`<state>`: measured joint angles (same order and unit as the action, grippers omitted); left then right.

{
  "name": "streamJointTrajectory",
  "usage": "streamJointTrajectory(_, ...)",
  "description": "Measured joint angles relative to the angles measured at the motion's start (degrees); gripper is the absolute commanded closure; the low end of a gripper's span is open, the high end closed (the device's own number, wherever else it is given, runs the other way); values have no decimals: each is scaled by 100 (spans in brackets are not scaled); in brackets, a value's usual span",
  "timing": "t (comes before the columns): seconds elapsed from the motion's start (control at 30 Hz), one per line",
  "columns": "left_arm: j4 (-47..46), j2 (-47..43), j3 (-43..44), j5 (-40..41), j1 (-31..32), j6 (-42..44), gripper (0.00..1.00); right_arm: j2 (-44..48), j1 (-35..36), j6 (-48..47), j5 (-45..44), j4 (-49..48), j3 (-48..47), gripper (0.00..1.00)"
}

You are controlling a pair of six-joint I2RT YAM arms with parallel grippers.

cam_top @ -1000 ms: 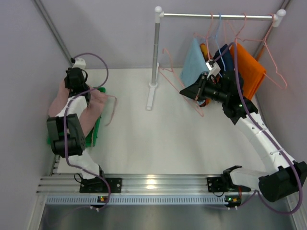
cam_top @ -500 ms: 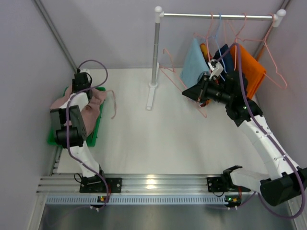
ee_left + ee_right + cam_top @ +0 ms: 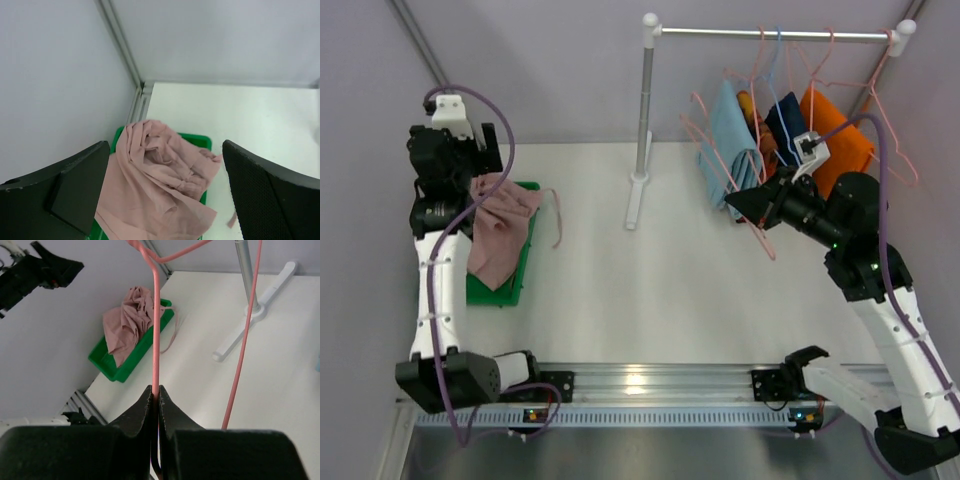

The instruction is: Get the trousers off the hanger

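Note:
The dusty pink trousers [image 3: 498, 228] [image 3: 160, 185] lie crumpled on the green tray [image 3: 492, 291], free of any hanger. My left gripper [image 3: 460, 165] [image 3: 165, 200] hangs open above them, with nothing between its fingers. My right gripper [image 3: 732, 204] [image 3: 155, 392] is shut on the wire of a bare pink hanger [image 3: 760, 236] [image 3: 156, 330] below the rail. Light blue trousers [image 3: 724, 135], navy trousers [image 3: 786, 115], plain orange trousers [image 3: 840, 138] and a patterned orange pair [image 3: 751, 108] hang on hangers from the rail [image 3: 770, 35].
The rail's upright pole [image 3: 646, 100] stands on a white foot [image 3: 636, 200] at the back middle. Grey walls close in on the left, the back and the right. A thin pink strap [image 3: 556, 215] trails off the tray onto the table.
My left gripper has opened, let go of the pink trousers and risen toward the back left corner. My right arm has drawn the pink hanger a little to the right.

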<state>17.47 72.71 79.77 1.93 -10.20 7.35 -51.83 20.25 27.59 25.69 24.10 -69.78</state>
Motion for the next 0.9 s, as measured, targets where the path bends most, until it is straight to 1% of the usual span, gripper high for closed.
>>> streamJointTrajectory(0.17, 297, -1019, -96, -726, 0, 2, 1, 133, -2, 310, -299, 11, 0, 100)
streamJointTrajectory(0.37, 654, -1899, -848, -1537, 0, -37, 1, -326, -11, 706, -551, -15, -254, 100)
streamJointTrajectory(0.57, 986, -2225, -1069, -2035, 0, -245, 1, -1292, -13, 1113, -841, -179, -1082, 100)
streamJointTrajectory(0.9, 1073, -2417, -1067, -2282, 0, -490, 1, -3248, -17, 1567, -1128, -636, -2916, 100)
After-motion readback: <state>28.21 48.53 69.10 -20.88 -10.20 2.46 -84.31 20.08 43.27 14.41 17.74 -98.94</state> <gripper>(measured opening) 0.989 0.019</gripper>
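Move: The empty pink hanger is already pinched in the right hand. The bare left stretch of the rail lies about 30 cm ahead of that hand, 4 cm to its left and 5 cm higher. The top of the rack post is also 30 cm ahead but 11 cm left. The light blue trousers hang 24 cm ahead, 7 cm right, 18 cm lower. From the open left hand they lie some 52 cm right, 8 cm ahead, 17 cm below, with the pink trousers roughly 32 cm straight beneath it. The empty hanger is carried back towards the bare left part of the rail: the right hand keeps its pinch and, after a brief hesitation, speeds forward about 16 cm while rising some 6 cm, turning slightly clockwise with its left side lifting. Meanwhile the empty, wide-open left hand draws back and to the right, about 15 cm in all, yawing some 20 degrees clockwise. ##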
